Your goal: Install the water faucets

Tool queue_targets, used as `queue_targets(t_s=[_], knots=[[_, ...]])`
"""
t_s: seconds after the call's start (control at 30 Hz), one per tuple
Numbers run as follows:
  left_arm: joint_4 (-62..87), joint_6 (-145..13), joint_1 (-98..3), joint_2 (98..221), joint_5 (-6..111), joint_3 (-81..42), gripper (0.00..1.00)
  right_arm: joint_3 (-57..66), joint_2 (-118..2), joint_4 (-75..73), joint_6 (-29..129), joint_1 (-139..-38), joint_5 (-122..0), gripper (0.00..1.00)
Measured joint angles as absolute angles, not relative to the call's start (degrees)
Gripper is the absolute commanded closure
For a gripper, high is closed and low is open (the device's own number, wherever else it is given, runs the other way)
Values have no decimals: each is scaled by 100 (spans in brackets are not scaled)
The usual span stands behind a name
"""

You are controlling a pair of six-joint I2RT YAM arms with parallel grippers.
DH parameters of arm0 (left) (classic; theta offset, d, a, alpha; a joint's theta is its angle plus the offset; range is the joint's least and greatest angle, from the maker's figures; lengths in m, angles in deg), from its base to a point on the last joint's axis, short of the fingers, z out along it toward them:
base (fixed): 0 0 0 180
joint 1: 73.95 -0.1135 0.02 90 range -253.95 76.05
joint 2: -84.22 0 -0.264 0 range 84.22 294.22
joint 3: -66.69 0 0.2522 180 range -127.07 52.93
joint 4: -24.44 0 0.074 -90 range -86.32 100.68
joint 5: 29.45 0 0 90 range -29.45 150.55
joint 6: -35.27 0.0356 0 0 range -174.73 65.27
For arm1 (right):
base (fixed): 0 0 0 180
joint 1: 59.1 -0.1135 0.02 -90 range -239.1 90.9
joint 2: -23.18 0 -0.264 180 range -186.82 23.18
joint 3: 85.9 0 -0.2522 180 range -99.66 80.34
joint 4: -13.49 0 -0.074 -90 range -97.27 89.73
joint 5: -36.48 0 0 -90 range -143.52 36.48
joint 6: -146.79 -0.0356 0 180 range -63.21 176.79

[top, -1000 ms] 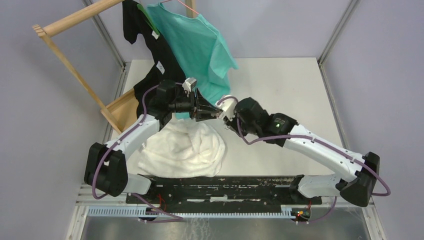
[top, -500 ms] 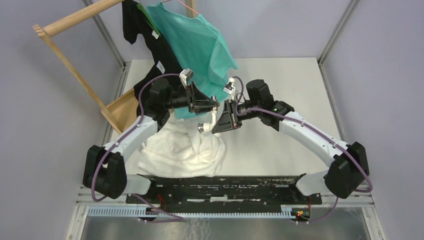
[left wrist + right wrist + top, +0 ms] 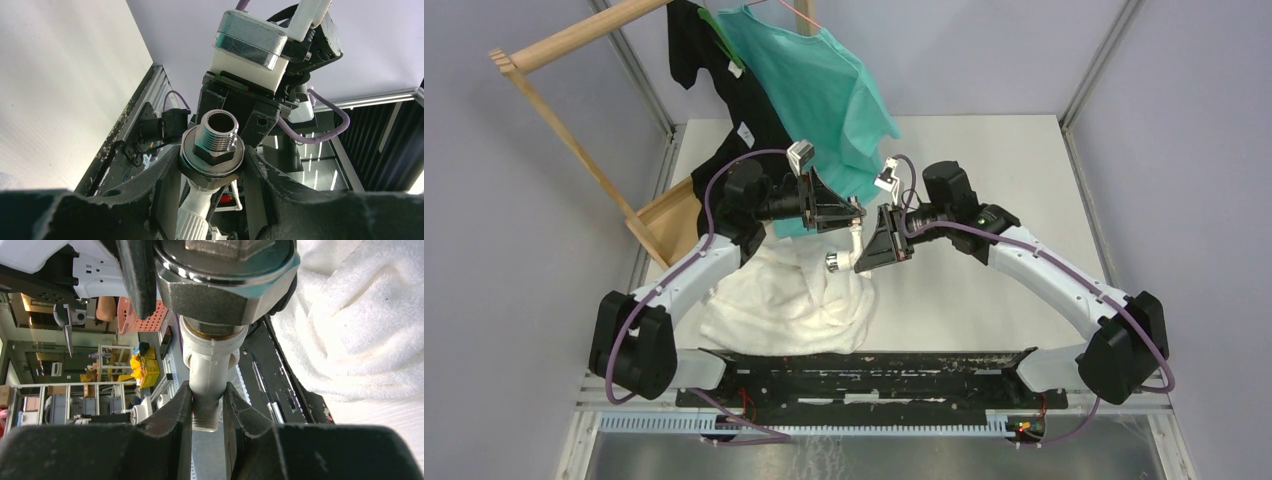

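Note:
The water faucet is held in the air between both grippers, above the white towel (image 3: pixel 789 295). Its white spout (image 3: pixel 854 240) ends in a pale ribbed tip (image 3: pixel 833 263) pointing down-left. My left gripper (image 3: pixel 849 213) (image 3: pixel 212 162) is shut on the wide hex collar of the silver threaded fitting (image 3: pixel 215 135), whose open threaded end faces the left wrist camera. From the other side, my right gripper (image 3: pixel 876 243) (image 3: pixel 207 405) is shut on the white spout (image 3: pixel 207 375); the silver fitting (image 3: pixel 225 285) sits just above its fingers (image 3: pixel 175 415).
A teal shirt (image 3: pixel 824 90) and a black garment (image 3: pixel 724 80) hang from a wooden rack (image 3: pixel 564 130) at the back left. The white towel (image 3: pixel 360 325) lies crumpled under the grippers. A black rail (image 3: pixel 854 370) runs along the near table edge.
Both wrists have turned and the right arm has swung its elbow inward. The faucet, before hidden between the grippers, now shows with its tip pointing down-left. Both grips are unchanged.

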State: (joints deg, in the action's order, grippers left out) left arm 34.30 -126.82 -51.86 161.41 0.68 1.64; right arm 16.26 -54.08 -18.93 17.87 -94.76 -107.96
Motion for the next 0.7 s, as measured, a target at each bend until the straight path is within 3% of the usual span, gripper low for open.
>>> queue_targets(t_s=[0.03, 0.1, 0.17, 0.37, 0.7], knots=[[3465, -12682, -5184, 16141, 55, 170, 97, 1637, -5408, -1882, 1831, -9471, -10822, 93], [3511, -12682, -5175, 16134, 52, 190, 97, 1648, -5408, -1875, 1899, -9458, -10861, 54], [3563, -12680, -5171, 16106, 79, 227, 97, 1648, -5408, -1888, 1990, -9454, -10870, 31], [3227, -12658, -5134, 15935, 507, 354, 97, 1353, -5414, -2627, 2790, -9406, -10315, 12], [2468, -12589, -5132, 15048, 2207, 820, 97, -24, -5193, -4452, 4438, -9382, -8261, 9]])
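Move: The right fingers are already shut on the white outlet end of the faucet. Its metal nut is about 8 cm farther out and 3 cm higher, level sideways, and the handle knob some 4 cm to the hand's left, level fore and aft; the white towel lies roughly 14 cm left, straight across and 24 cm below. From the left hand, which still grips the nut, that outlet end is about 8 cm back, 1 cm right and 3 cm lower. Forward and to the right in about equal parts, some 5 cm each, the right hand backs off the faucet after opening its fingers wide and letting go of the white outlet end; it dips slightly, then rises, rolling and tipping its fingertips further down. The left hand keeps its grip on the nut, waits, then eases forward, left and a little down while turning about 20 degrees counter-clockwise. ##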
